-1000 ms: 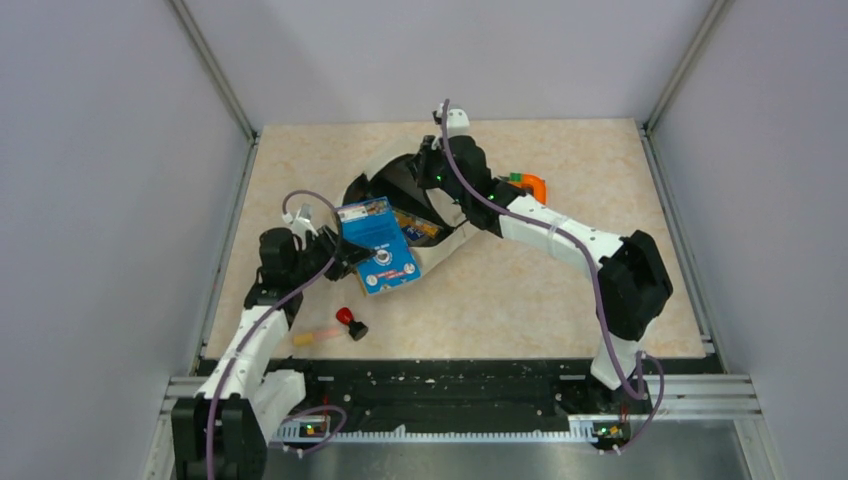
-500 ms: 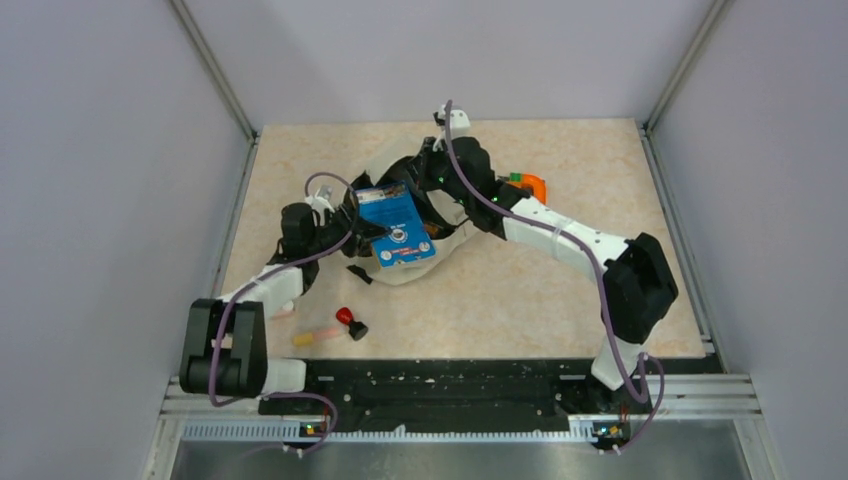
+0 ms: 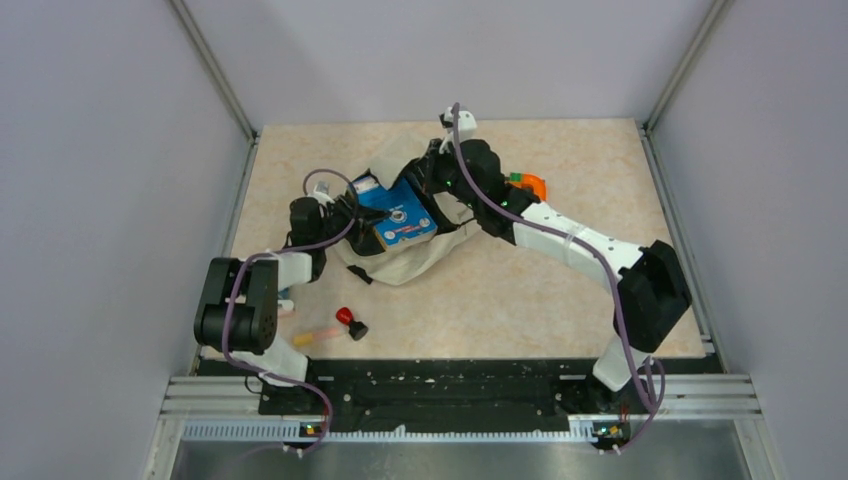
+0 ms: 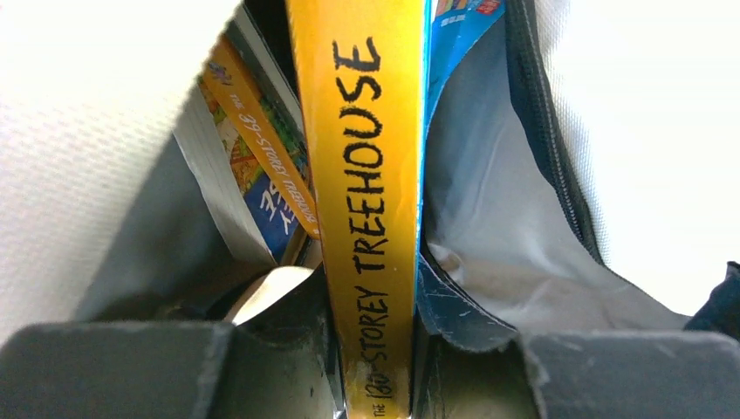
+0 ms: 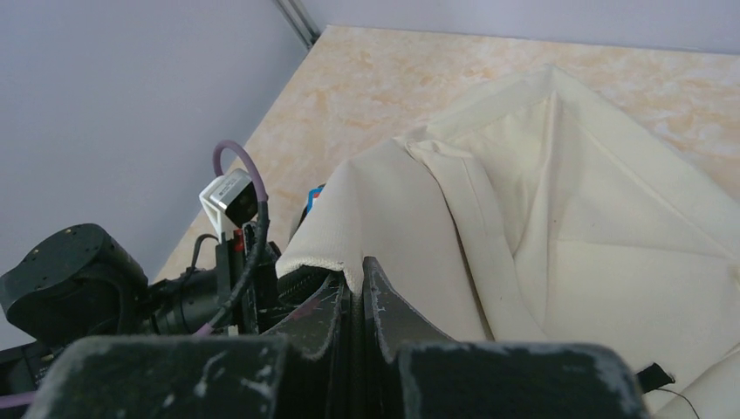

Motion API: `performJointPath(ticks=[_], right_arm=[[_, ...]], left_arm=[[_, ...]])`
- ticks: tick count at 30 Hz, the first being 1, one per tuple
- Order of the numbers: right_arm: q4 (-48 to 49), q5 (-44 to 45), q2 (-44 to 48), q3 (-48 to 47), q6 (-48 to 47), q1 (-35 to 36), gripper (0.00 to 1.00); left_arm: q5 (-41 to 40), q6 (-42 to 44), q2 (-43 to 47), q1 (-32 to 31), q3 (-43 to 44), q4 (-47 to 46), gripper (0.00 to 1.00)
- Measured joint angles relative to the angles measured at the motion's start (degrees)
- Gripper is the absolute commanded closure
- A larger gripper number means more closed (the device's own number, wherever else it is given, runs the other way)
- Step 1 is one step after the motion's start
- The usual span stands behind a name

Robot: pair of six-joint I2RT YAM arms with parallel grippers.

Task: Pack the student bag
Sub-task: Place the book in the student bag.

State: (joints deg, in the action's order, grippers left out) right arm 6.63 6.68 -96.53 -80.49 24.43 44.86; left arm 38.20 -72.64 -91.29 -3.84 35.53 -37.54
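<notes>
The student bag (image 3: 405, 262) lies mid-table, a cream fabric backpack with its mouth facing left. My left gripper (image 3: 352, 215) is shut on a blue book (image 3: 398, 214) with a yellow spine (image 4: 375, 175) reading "130-Storey Treehouse". The book is partly inside the bag's mouth, between the grey lining (image 4: 497, 218) and other books (image 4: 257, 161) inside. My right gripper (image 5: 358, 284) is shut on the bag's cream rim (image 5: 384, 201), holding it up at the top of the opening (image 3: 428, 178). The left gripper (image 4: 377, 384) clamps the spine's end where the title begins.
A red and black small item (image 3: 349, 320) and a pale stick-like thing (image 3: 311, 337) lie near the table's front left. An orange object (image 3: 531, 186) sits behind the right forearm. The left arm's elbow (image 3: 237, 312) sticks out near the left wall.
The left gripper has carried the blue book toward the back of the table, from in front of the bag into its mouth. The left elbow swung toward the back. The right gripper kept its hold on the rim.
</notes>
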Motion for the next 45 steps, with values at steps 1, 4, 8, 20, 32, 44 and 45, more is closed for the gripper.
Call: performJointPath(ticks=[1,4,8,20,32,44,45], right_arm=[[0.04,0.13,0.46,0.33,-0.22,0.0,1.0],[0.31,0.22,1.2,0.83,-0.46,0.0,1.0],[0.48,0.11,1.33,1.01,-0.74,0.02,1.0],[0.72,1.38,1.42,1.36,-2.95,2.45,1.0],[1.09,4.96,1.44,1.77,-6.88,4.85,1.0],[1.18,6.8,1.44,1.77,-9.03,4.87,1.0],[1.18,6.91,1.44,1.77,-9.09,4.87,1.0]], left_arm=[[-0.72,-0.2,0.0,-0.02,0.0,0.07,1.0],[-2.58,-0.28,0.02,-0.09,0.0,0.74,1.0],[-5.99,-1.03,0.07,-0.13,-0.85,1.05,1.0],[-13.14,-3.43,0.98,-3.41,-1.38,1.81,1.0],[-23.8,-4.2,-7.08,-11.54,9.01,0.68,1.0],[-24.92,2.03,-7.32,-12.26,9.29,1.51,0.3],[-24.94,3.17,-6.29,-12.24,9.35,2.56,0.29]])
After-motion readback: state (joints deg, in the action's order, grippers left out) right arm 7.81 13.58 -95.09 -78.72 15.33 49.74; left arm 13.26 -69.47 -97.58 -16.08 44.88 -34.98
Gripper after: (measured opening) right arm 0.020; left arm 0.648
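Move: The left hand has the blue book pinched in the mouth of the student bag, the book's middle some 5 cm to its right and about level. The bag's pocket is about 3 cm ahead, 5 cm right and 6 cm below; packed books lie about 8 cm right and 8 cm lower, straight across. The right hand keeps hold of the bag's flap; from it the pocket is about 5 cm left, level front to back, and 20 cm below. Still pinching the book, the left hand dips about 2 cm down and left, swings forward and right some 5 cm each, rising then sinking to work it into the bag beside the packed books, and turns about 10 degrees counter-clockwise. Its fingers then spread and let go, easing up. The right hand, still gripping the flap, draws back about 2 cm and tilts slightly. ##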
